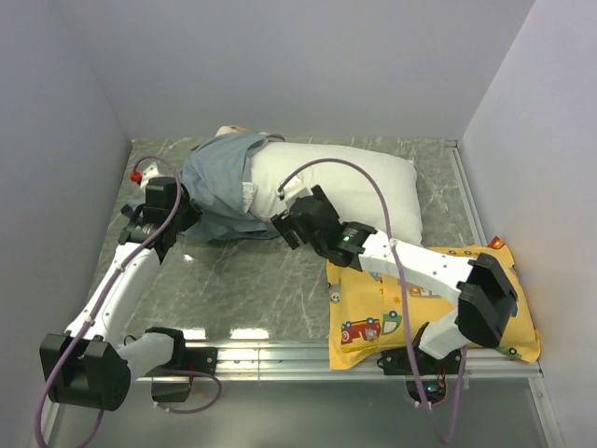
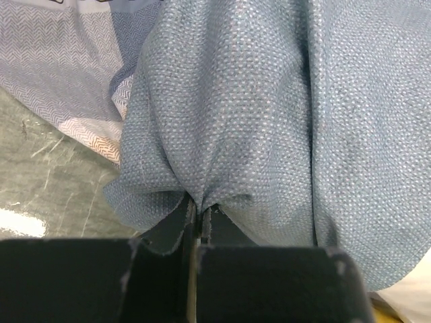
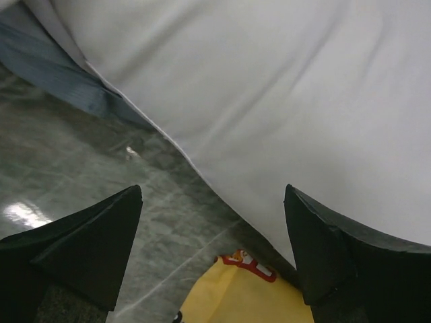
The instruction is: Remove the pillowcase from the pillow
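The white pillow point(image 1: 350, 187) lies across the back of the table. The blue-grey pillowcase point(image 1: 219, 187) is bunched inside out over its left end. My left gripper point(image 1: 187, 213) is at the pillowcase's left side. In the left wrist view it point(image 2: 197, 212) is shut on a pinched fold of the pillowcase point(image 2: 269, 101), with patchwork fabric point(image 2: 60, 67) beyond. My right gripper point(image 1: 284, 229) stands open at the pillow's front edge. The right wrist view shows its fingers point(image 3: 212, 192) spread wide, holding nothing, over the seam of the pillow point(image 3: 283, 87), beside a strip of pillowcase point(image 3: 47, 60).
A yellow pillow printed with cartoon vehicles point(image 1: 438, 308) lies at the front right, under my right arm, and its corner point(image 3: 242, 296) shows below the right fingers. White walls close in the table on three sides. A metal rail point(image 1: 280, 353) runs along the near edge.
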Controlling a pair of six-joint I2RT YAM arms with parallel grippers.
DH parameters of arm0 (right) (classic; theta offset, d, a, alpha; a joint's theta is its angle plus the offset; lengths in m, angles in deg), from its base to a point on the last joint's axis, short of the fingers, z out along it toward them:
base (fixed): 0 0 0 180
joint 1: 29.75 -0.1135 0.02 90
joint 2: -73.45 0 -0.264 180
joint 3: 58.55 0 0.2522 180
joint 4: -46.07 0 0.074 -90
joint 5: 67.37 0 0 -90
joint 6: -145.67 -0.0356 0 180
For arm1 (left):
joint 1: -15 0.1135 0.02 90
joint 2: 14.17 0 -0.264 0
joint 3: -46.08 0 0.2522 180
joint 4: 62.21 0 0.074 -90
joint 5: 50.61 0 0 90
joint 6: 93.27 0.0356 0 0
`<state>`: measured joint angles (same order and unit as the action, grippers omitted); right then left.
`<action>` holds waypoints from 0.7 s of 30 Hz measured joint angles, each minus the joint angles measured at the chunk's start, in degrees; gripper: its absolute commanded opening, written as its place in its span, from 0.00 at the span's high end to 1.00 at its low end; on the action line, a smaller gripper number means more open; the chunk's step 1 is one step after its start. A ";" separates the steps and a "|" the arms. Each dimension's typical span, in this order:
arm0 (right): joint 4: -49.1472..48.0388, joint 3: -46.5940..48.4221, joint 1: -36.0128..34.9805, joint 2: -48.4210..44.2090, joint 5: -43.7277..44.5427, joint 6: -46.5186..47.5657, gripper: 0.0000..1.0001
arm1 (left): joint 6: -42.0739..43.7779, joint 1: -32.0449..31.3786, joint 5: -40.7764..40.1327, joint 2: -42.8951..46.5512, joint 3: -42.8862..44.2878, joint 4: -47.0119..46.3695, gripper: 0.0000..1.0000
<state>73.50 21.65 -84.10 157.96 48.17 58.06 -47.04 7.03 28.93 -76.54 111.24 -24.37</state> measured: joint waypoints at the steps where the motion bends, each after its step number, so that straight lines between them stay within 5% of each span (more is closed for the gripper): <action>1: -1.20 -1.20 0.00 0.94 1.11 1.07 0.06 | 0.13 -0.02 0.02 0.00 0.17 0.20 1.00; 7: -7.30 -2.75 0.07 8.63 6.49 5.86 0.10 | 1.18 -0.13 0.13 0.00 1.09 1.05 0.99; 10: -8.68 -2.05 0.24 11.61 9.94 7.87 0.50 | 1.99 -0.17 0.48 0.00 2.25 1.40 1.00; 11: -8.48 -0.81 0.42 12.90 11.72 8.39 0.86 | 2.47 -0.17 0.63 0.00 2.97 1.90 1.00; 13: -8.63 1.73 1.05 14.43 13.35 8.92 1.00 | 2.89 -0.24 1.29 0.00 4.31 2.56 0.99; 21: -3.61 16.02 4.92 13.31 14.36 11.47 1.00 | 6.43 -0.74 2.10 0.44 14.34 5.60 0.99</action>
<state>69.90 37.67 -79.18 171.27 62.53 69.54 -40.62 6.29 31.03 -76.10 125.58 -18.78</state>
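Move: Ahead and to the right of the open right hand, the bare white pillow has its middle about 7 cm out, 10 cm right and 9 cm below, with its near side closer, just ahead and below. The blue pillowcase bunches around 14 cm to this hand's left, 7 cm ahead and 10 cm below. The left hand already grips the pillowcase, whose bulk lies about 8 cm to its right, 4 cm ahead and 7 cm lower; the pillow's middle is some 32 cm to its right, 5 cm ahead and 8 cm below. Dipping about 6 cm while easing forward, the right hand shuts its open fingers on the pillow's near side towards its left end, then carries the pinch forward and some 10 cm up, turning slightly clockwise as the fingertips tip up. The left hand keeps its grip on the pillowcase, holds almost still, then lifts it about 9 cm. ##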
